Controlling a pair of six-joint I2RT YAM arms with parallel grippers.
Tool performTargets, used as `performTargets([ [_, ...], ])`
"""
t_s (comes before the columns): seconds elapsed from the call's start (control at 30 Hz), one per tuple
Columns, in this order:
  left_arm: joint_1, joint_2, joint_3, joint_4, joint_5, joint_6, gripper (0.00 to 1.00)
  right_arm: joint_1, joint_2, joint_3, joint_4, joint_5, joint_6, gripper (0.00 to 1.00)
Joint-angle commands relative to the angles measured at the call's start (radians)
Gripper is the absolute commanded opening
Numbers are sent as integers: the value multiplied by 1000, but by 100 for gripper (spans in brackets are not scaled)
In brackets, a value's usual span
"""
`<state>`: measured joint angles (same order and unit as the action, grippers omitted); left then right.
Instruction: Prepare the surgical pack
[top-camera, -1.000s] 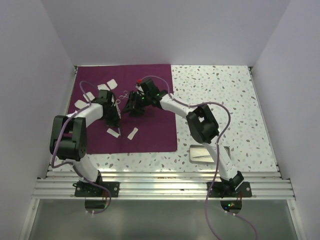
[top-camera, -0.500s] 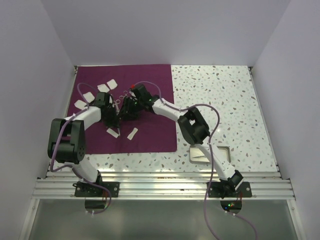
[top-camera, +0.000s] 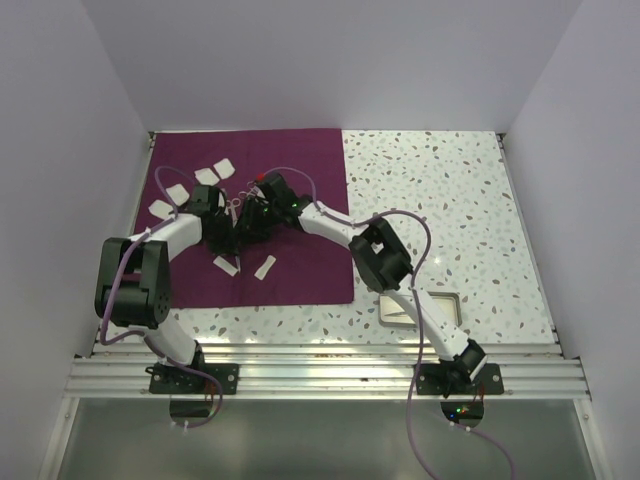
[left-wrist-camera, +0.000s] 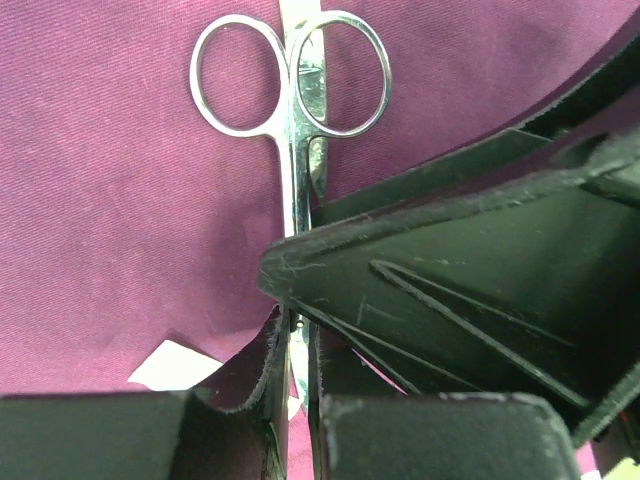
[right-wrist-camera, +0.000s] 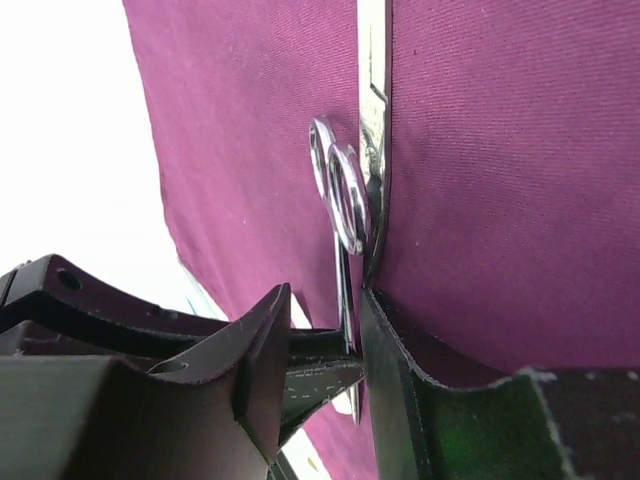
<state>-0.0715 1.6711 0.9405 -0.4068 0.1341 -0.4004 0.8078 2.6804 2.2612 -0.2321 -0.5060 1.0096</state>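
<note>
The plum-purple cloth (top-camera: 300, 160) lies flat at the back left, with several white gauze pads (top-camera: 222, 171) on it. Over its middle both grippers meet at the silver scissors (left-wrist-camera: 290, 75). My left gripper (left-wrist-camera: 297, 340) is shut on the scissors' shanks, with the ring handles sticking out beyond its fingertips. My right gripper (right-wrist-camera: 325, 330) straddles the same scissors (right-wrist-camera: 345, 200) from the other side. Its jaws stand partly apart, one finger (right-wrist-camera: 265, 360) still off the metal. The steel tray (top-camera: 440, 300) sits at the front right, partly hidden by the right arm.
The speckled tabletop (top-camera: 440, 190) stretches right of the cloth. White walls close in at the left, back and right. An aluminium rail (top-camera: 320, 370) with the arm bases runs along the near edge. A gauze pad (left-wrist-camera: 170, 365) lies beside the left fingers.
The right arm has swung left across the cloth until its gripper reaches the scissors, and its jaws have narrowed around them. The left gripper has stayed put, shut on the scissors.
</note>
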Motion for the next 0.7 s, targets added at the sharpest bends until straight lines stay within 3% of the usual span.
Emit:
performTargets([
  [0.0, 2, -2, -29, -7, 41, 18, 0, 25, 18, 61, 25, 6, 17, 38],
  [0.17, 1, -7, -28, -6, 50, 21, 0, 34, 55, 98, 22, 0, 23, 33],
  [0.27, 1, -19, -29, -6, 56, 25, 0, 36, 55, 98, 34, -3, 27, 24],
  [0.43, 2, -42, -19, -13, 71, 32, 0, 34, 27, 91, 19, -9, 7, 2],
  [0.67, 1, -80, 26, -46, 78, 34, 13, 15, -69, 31, 5, -5, -39, 0],
])
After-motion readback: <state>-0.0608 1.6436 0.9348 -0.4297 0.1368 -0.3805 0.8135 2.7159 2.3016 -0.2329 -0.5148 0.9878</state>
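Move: The scissors, already pinched near the pivot by the left fingers and pointing away from the base rings first, have their middle some 2 cm ahead of the left hand; from the right hand it lies about 1 cm to the left and 1 cm lower. The second scissors lie on the cloth roughly 5 cm ahead of the right hand and 4 cm below it. On that same cloth, the near white strip is about 7 cm back and 3 cm left of the right hand, the other strip 7 cm back and 7 cm right. For the handover, the right hand eases down about 1 cm and a little to its left with its partly open fingers astride the scissors' shanks, then shuts them so that they pinch the shanks between the rings and the left fingers. The left hand keeps hold near the pivot, staying put at first and then easing about half a centimetre back, left and up, while neither wrist turns noticeably. ##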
